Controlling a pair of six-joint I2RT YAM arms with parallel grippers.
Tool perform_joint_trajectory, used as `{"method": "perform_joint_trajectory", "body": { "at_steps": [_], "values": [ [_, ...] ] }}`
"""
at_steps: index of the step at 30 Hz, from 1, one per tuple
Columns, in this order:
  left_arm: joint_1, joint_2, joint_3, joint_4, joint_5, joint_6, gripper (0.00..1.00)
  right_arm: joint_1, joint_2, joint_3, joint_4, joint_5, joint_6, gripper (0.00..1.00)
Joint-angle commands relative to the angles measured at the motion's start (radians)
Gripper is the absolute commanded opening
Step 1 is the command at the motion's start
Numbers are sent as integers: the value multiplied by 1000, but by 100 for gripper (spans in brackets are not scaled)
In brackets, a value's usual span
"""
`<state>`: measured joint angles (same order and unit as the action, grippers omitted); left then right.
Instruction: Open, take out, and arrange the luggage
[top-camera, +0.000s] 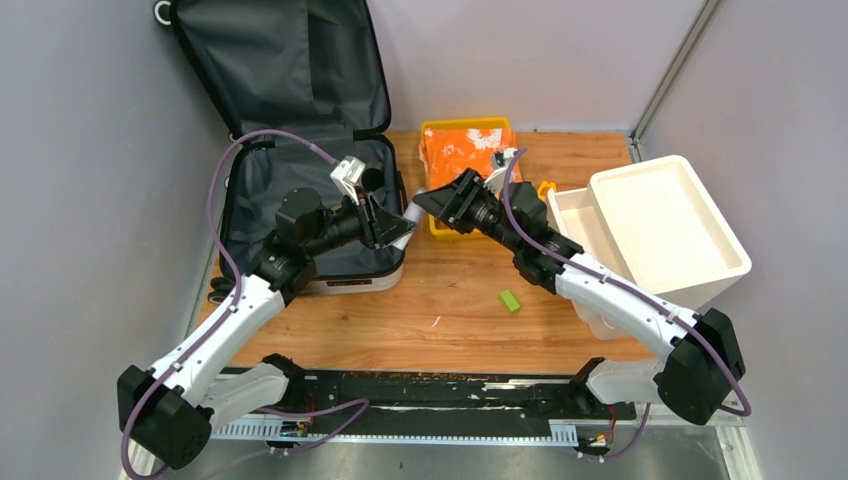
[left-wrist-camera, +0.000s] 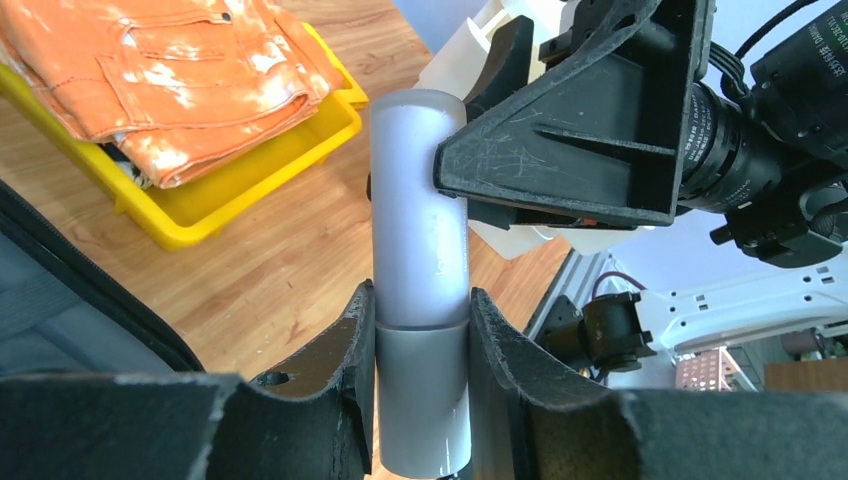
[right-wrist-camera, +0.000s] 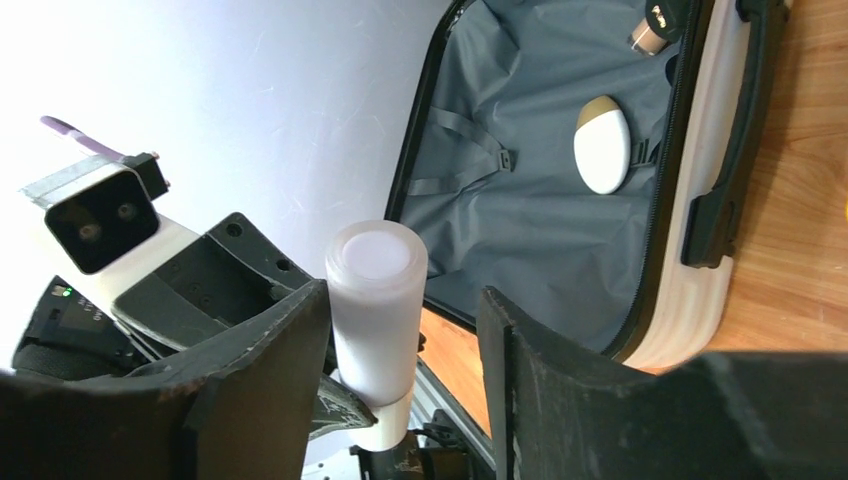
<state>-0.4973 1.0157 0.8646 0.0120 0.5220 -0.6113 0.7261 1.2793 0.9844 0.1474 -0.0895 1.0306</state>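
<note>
The luggage (top-camera: 262, 165) lies open at the back left, its lid (top-camera: 270, 70) leaning on the wall and its dark grey lining showing. My left gripper (left-wrist-camera: 421, 292) is shut on the lower part of a pale grey cylindrical bottle (left-wrist-camera: 420, 190), held in the air just right of the suitcase. My right gripper (right-wrist-camera: 402, 292) stands open around the bottle's (right-wrist-camera: 375, 290) other end: one finger is against it and the other is a clear gap away. A white oval case (right-wrist-camera: 602, 145) and a small brown bottle with a black cap (right-wrist-camera: 655, 22) lie inside the luggage (right-wrist-camera: 520, 220).
A yellow tray (top-camera: 437, 232) with folded orange clothes (top-camera: 465, 150) sits behind the two grippers. A white foam box (top-camera: 668, 228) and its lid stand at the right. A small green piece (top-camera: 510, 300) lies on the wooden table.
</note>
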Motion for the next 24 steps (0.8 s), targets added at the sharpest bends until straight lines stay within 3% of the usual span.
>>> {"method": "perform_joint_trajectory", "body": {
  "at_steps": [1, 4, 6, 9, 12, 15, 19, 24],
  "values": [
    [-8, -22, -17, 143, 30, -52, 7, 6, 15, 5, 73, -1, 38, 50],
    [-10, -17, -19, 145, 31, -64, 10, 5, 26, 1, 117, -33, 40, 33],
    [-10, -20, -19, 137, 25, -59, 18, 6, 33, 6, 140, -59, 35, 22],
    [-10, -32, -9, 99, 26, -48, 46, 4, 31, 6, 163, -61, -3, 10],
    [-10, -50, 5, 33, 23, -12, 66, -24, 5, 9, 140, -53, -55, 8],
    [-10, -75, -2, -2, 5, 18, 97, -77, -51, 21, 87, -76, -151, 8],
    [-10, -81, 8, -106, 4, 83, 100, -165, -146, 43, 3, -217, -381, 7],
    [-10, -85, 20, -238, -63, 176, 100, -209, -249, 179, -351, -196, -782, 8]
  ]
}}
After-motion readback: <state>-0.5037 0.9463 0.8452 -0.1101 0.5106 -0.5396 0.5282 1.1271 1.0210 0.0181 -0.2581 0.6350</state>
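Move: The white bottle, upheld by the left hand, stands between the right hand's open fingers, its middle about 3 cm back, 1 cm left and 1 cm below. The yellow tray lies roughly 11 cm ahead, 8 cm right and 26 cm below the right hand, the green block about 12 cm back, 16 cm right and 28 cm below. From the left hand the bottle's middle is 1 cm ahead and 1 cm above, straight in line. Right fingers pinch the bottle, left fingers open, then right hand carries it some 8 cm right and up. ##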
